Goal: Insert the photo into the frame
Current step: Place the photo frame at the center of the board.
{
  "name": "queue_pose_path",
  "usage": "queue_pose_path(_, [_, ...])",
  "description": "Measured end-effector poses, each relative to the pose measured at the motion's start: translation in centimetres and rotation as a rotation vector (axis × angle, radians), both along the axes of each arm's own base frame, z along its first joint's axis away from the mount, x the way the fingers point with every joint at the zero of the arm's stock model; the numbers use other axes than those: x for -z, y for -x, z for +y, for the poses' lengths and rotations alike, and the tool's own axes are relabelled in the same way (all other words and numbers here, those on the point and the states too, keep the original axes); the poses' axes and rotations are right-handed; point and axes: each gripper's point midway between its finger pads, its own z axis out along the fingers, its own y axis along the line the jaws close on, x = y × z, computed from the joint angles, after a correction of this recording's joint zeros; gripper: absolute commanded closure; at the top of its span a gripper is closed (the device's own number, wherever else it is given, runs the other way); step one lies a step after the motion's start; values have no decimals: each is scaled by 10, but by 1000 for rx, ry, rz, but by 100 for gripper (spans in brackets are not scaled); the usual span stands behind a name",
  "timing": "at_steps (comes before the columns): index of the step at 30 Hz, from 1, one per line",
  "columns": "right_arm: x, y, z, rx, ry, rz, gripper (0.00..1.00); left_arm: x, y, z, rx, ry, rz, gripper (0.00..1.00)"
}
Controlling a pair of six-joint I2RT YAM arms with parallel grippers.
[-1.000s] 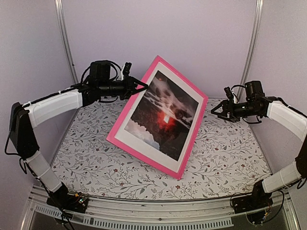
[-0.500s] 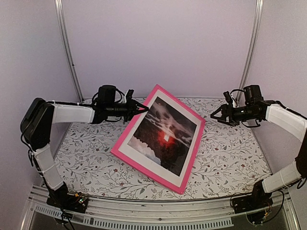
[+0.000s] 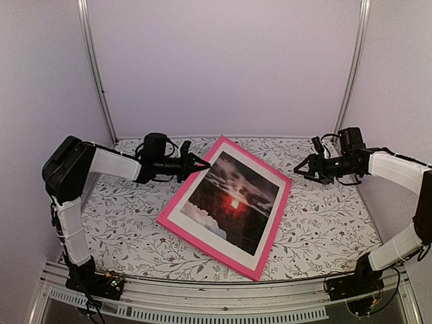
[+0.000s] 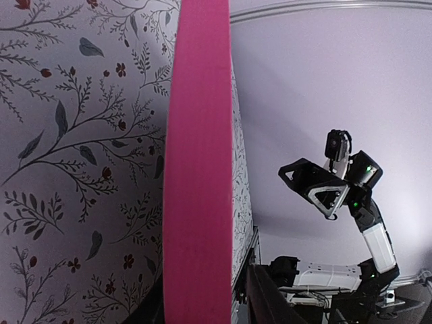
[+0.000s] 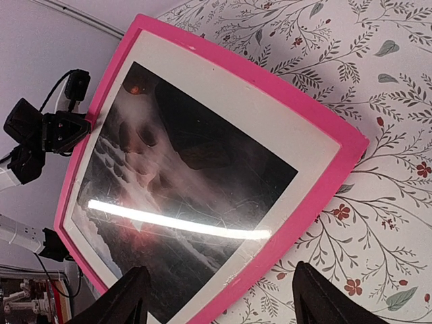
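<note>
The pink frame [image 3: 206, 246] is still tilted over the flowered table, turned diagonally. The photo [image 3: 233, 202], dark with a red sun, sits inside it behind a white mat [image 3: 192, 216]. My left gripper [image 3: 199, 163] is at the frame's far left rail. In the left wrist view that rail [image 4: 198, 169] runs between the jaws, and one finger [image 4: 270, 300] stands a little off it, so the gripper [image 4: 206, 310] is open around the rail. My right gripper [image 3: 304, 169] hovers open beside the frame's right corner [image 5: 324, 196], holding nothing. Glare streaks the photo [image 5: 196, 189].
The flowered table cover [image 3: 324, 223] stretches around the frame on all sides. Plain lilac walls and two metal posts [image 3: 94, 67] close in the back. The arm bases sit on the rail at the near edge [image 3: 223, 297].
The frame has come down from a steep tilt to a lower tilt. The left arm lowered with it, and its jaws have loosened on the rail. The right gripper barely moved.
</note>
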Motion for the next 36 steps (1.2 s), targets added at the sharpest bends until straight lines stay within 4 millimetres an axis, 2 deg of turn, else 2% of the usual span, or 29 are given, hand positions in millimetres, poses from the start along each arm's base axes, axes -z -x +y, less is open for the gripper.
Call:
queue_pose_path(6, [12, -4, 0, 3, 0, 11, 25, 14, -3, 4, 10, -3, 13, 47])
queue_pose_path(12, [27, -11, 1, 9, -3, 32, 25, 31, -5, 10, 18, -25, 22, 38])
queue_pose_path(19, [39, -16, 2, 15, -4, 54, 25, 63, -11, 28, 4, -100, 28, 28])
queue_pose_path(26, [53, -20, 1, 20, 6, 80, 25, 85, -21, 50, -19, -229, 23, 20])
queue_pose_path(36, [71, -30, 3, 25, 27, 109, 24, 95, -46, 77, -77, -495, -49, 15])
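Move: The left gripper still has the raised far-left edge of the photo frame between its fingers; the frame's middle lies about 16 cm back, 13 cm to its right and 6 cm lower. The board's centre is some 13 cm back, 8 cm right and 12 cm down from that gripper. From the open right gripper, the frame's middle is around 10 cm back, 28 cm left and 10 cm down, its right corner about 5 cm ahead, 6 cm left and 11 cm down. Let the raised edge of the photo frame down to the board: bring the left gripper down roughly 10 cm, opening its fingers wide on the way, and from midway carry it left and somewhat forward too, tipping the fingers about 30 degrees further down over the border. Meanwhile lower the open right gripper some 7 cm, easing forward, towards the frame's right corner without closing. ##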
